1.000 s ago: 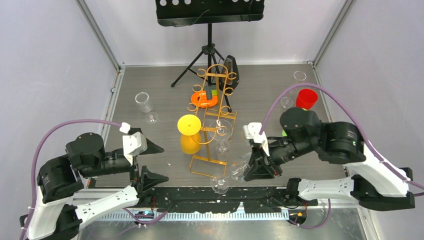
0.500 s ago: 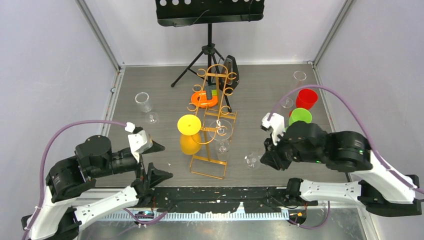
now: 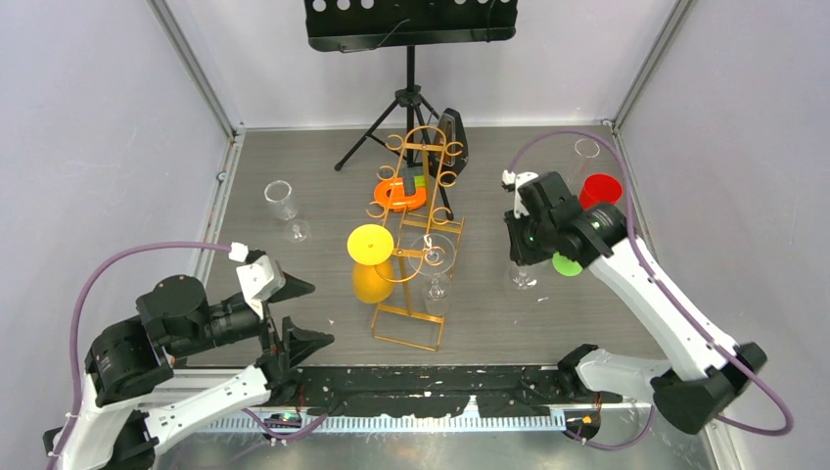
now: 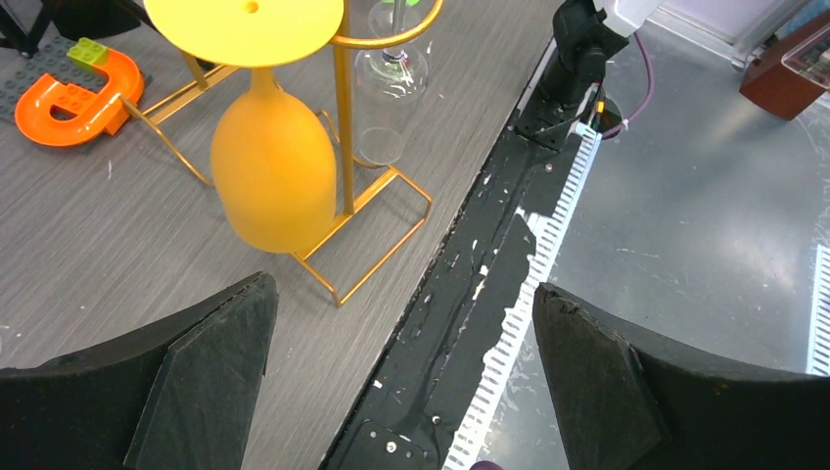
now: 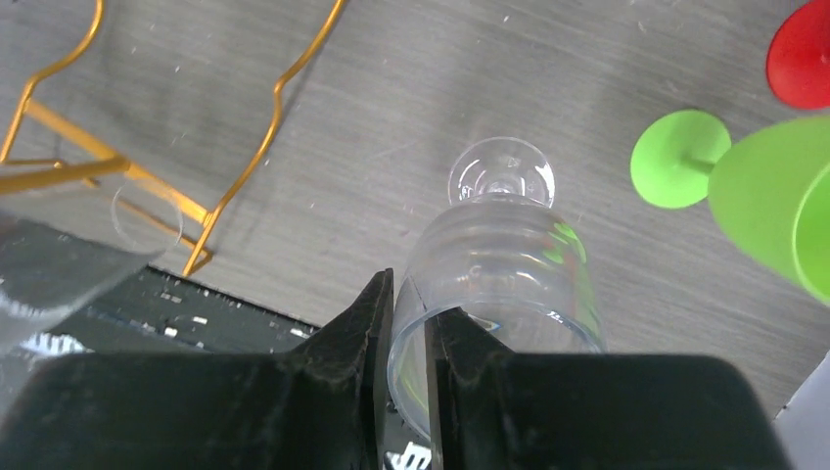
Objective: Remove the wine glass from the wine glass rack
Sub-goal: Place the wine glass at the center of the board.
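Note:
The gold wire wine glass rack (image 3: 416,257) stands mid-table. A yellow wine glass (image 3: 370,260) and a clear one (image 3: 435,266) hang upside down from it. To its right my right gripper (image 3: 521,251) is shut on the rim wall of another clear wine glass (image 3: 522,278). That glass is upright and off the rack, its foot at or just above the table. In the right wrist view one finger is inside the bowl (image 5: 504,264) and one outside. My left gripper (image 3: 319,313) stands wide open and holds nothing at the near left, with the yellow glass (image 4: 274,166) ahead of it.
A black music stand (image 3: 411,27) on a tripod stands at the back. Behind the rack lies an orange U-shaped piece (image 3: 399,198). A clear wine glass is at the left. A red cup (image 3: 599,193) and a green glass (image 5: 773,186) sit close to my right gripper.
My right arm has carried the clear wine glass from near the front edge back and to the right, and turned it upright. The left gripper finished opening wide and barely moved.

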`<act>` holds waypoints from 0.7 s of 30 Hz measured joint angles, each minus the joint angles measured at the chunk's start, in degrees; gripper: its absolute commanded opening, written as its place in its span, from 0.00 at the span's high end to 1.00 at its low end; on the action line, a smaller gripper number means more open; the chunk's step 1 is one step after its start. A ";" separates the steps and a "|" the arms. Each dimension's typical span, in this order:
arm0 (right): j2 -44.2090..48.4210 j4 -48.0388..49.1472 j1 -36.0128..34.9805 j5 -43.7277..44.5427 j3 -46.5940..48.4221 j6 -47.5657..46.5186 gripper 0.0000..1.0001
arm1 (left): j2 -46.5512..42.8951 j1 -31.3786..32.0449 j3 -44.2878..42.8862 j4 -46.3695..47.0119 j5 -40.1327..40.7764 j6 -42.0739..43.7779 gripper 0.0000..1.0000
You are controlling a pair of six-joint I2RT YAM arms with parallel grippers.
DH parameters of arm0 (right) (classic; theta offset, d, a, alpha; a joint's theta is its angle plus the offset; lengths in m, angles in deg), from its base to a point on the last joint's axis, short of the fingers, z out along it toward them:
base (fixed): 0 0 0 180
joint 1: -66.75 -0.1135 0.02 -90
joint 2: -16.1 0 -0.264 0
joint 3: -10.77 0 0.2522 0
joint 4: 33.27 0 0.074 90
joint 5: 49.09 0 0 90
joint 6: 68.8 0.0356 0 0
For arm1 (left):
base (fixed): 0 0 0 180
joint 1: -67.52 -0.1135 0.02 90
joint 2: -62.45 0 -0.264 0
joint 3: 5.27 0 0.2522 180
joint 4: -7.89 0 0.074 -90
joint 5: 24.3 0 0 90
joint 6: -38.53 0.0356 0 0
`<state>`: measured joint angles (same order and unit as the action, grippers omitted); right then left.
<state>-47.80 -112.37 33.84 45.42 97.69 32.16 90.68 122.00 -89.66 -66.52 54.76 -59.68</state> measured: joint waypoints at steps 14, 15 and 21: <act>-17.62 12.52 16.28 -5.60 4.07 -5.25 0.94 | -3.30 0.00 0.22 -0.55 2.21 -0.85 0.00; -18.51 13.11 17.25 -6.38 4.90 -5.25 0.94 | -3.41 0.00 0.22 -0.55 2.21 -0.85 0.00; -26.12 15.17 21.84 -9.53 12.39 -5.05 0.94 | -3.52 0.00 0.35 -0.55 2.60 -1.14 0.00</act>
<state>-73.92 -97.20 55.68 35.89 110.09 27.11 87.16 122.00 -89.31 -67.06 57.36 -60.81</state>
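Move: The right hand holds a clear wine glass upright by its bowl. The free board it is being taken to lies about 20 cm ahead, 5 cm right and 22 cm below. Of the standing glasses, green is roughly 7 cm ahead and 14 cm right, red 17 ahead and 18 right, another clear one 26 ahead and 16 right. The rack's centre is some 22 cm left, 3 ahead. From the left hand the spot is about 36 cm ahead, 47 right, 33 below. Forward about 16 cm, and slightly to its right, the right hand carries the upright clear glass over the board, past the green glass on that glass's left side. It sinks some 4 cm on the first half, then runs nearly level while turning 10 degrees or so clockwise. The shut fingers keep their pinch on the bowl's wall. ##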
